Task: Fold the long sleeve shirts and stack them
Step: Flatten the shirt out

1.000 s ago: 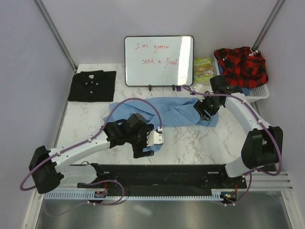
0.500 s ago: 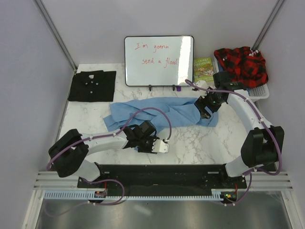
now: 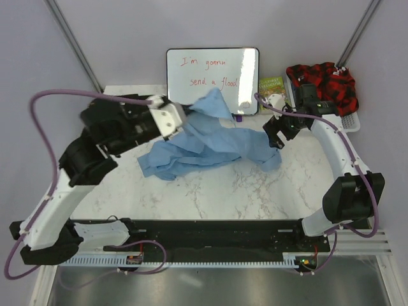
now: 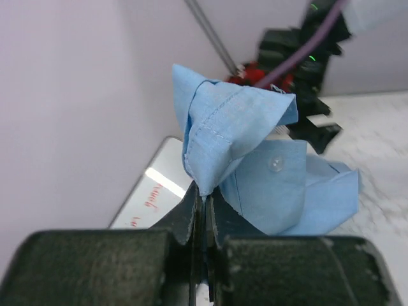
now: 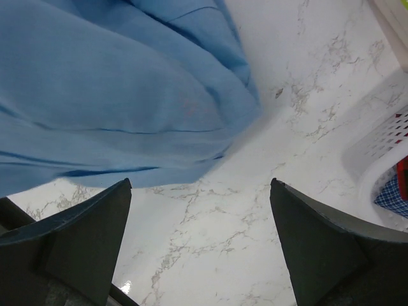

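Observation:
The light blue long sleeve shirt [image 3: 217,143] lies crumpled across the middle of the marble table. One edge of it is pulled up in front of the whiteboard. My left gripper [image 3: 187,116] is raised at the back left and shut on that lifted edge. In the left wrist view the jaws [image 4: 204,194] pinch a folded corner of the blue cloth [image 4: 223,127], and a button shows below it. My right gripper [image 3: 275,135] hangs open just beyond the shirt's right end. In the right wrist view its fingers [image 5: 83,236] frame bare table below the blue cloth [image 5: 115,89]. The black shirt is hidden behind my left arm.
A whiteboard [image 3: 212,81] with red writing stands at the back centre. A green book [image 3: 272,92] lies to its right. A white basket [image 3: 349,122] at the back right holds a red plaid cloth [image 3: 322,86]. Grey walls close in both sides.
My left gripper shut on the blue shirt's edge and swung up and back toward the whiteboard, dragging the cloth with it. My right gripper opened wide and drew back off the shirt.

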Tool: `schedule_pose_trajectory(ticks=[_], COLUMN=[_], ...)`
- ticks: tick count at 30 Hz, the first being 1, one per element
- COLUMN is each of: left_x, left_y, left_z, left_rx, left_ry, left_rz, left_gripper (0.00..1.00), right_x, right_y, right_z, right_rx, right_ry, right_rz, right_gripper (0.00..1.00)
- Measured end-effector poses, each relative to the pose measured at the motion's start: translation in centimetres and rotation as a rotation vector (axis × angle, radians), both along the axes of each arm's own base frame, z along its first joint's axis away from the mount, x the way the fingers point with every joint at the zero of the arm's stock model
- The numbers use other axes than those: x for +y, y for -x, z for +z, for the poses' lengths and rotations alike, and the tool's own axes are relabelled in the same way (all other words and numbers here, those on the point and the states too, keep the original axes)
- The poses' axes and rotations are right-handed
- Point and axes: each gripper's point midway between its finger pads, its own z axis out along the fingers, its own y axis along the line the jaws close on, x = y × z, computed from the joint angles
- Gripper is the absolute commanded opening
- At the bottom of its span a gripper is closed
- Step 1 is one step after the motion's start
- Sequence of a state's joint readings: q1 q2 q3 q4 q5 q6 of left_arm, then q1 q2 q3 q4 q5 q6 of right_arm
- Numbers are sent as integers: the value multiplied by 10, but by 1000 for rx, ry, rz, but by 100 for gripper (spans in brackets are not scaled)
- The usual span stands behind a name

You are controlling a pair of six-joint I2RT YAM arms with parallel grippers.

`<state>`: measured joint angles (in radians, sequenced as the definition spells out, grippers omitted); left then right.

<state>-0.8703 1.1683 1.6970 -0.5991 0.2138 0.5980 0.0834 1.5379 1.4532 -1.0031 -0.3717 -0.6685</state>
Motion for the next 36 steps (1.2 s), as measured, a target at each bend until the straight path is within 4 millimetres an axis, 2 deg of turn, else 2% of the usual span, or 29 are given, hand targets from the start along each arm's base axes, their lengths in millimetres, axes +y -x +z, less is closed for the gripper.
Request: schedule_pose_trajectory(ticks=[1,3,4,6,9,12,14,15,17,19,21,24,26,29,32,33,36], left_x=[15,34,37,35,18,0,-5,-4,2,6,11,12,10,11,15,17,22], left_y=[1,-8,-15,-37,-81,-125,-150,-161,-180,-198,-209,-211,-211,-212,-214,-215,-218], left_z=[28,58,61,51,3,-67,-103,-116,-129,-125,-113,-91,-78,-74,-75,-75,-75], left_rx=[-41,-80,-80,-36,88,258,357,402,462,490,491,477,463,461,466,466,467], left_ry=[74,167,186,192,144,58,31,26,39,80,125,186,219,234,236,238,241], left_rz=[42,120,150,199,264,330,377,407,457,500,526,530,522,522,532,537,549], left_gripper=[2,2,2,2,2,2,2,2,2,2,2,2,2,2,2,2,2], right_x=[0,-1,-2,-3,0,13,26,34,54,81,106,135,155,172,183,186,195], right_y=[-1,-4,-5,-5,0,13,30,41,62,82,93,95,100,106,107,108,109], right_z=[2,8,11,16,29,41,39,35,26,17,12,2,-13,-33,-39,-38,-36], right_rx=[-6,-19,-28,-43,-72,-120,-153,-171,-204,-230,-245,-260,-247,-203,-184,-184,-194], right_ry=[-5,-17,-22,-29,-64,-154,-224,-251,-291,-332,-365,-367,-360,-353,-370,-381,-409], right_rz=[-1,-6,-9,-11,-19,-31,-47,-46,-20,42,99,159,213,250,258,260,271], right_gripper=[98,98,98,98,93,91,91,89,83,78,74,74,74,77,78,76,64])
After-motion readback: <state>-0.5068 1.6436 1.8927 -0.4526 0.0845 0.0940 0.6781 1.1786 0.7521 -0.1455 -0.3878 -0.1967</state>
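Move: The left hand already holds the lifted shirt end high up; the whiteboard stands about 37 cm ahead of it, 8 cm to its right and some 34 cm lower, with the lying shirt body 15 cm ahead, 3 cm right, 45 cm below. For the right hand, the near edge of the shirt's middle is about 20 cm left, 3 cm back and 14 cm below; the shirt's right end is 3 cm ahead, 3 cm left, 12 cm below. Forward by some 21 cm, the left hand swings the still-pinched shirt end towards the whiteboard, rising briefly, dipping, then settling about 7 cm lower while its wrist turns counter-clockwise and tips down. The right hand lifts slightly, sweeps about 20 cm left and 11 cm back to the cloth hanging from the left hand, and sinks, its fingers narrowing but staying open around the cloth. ##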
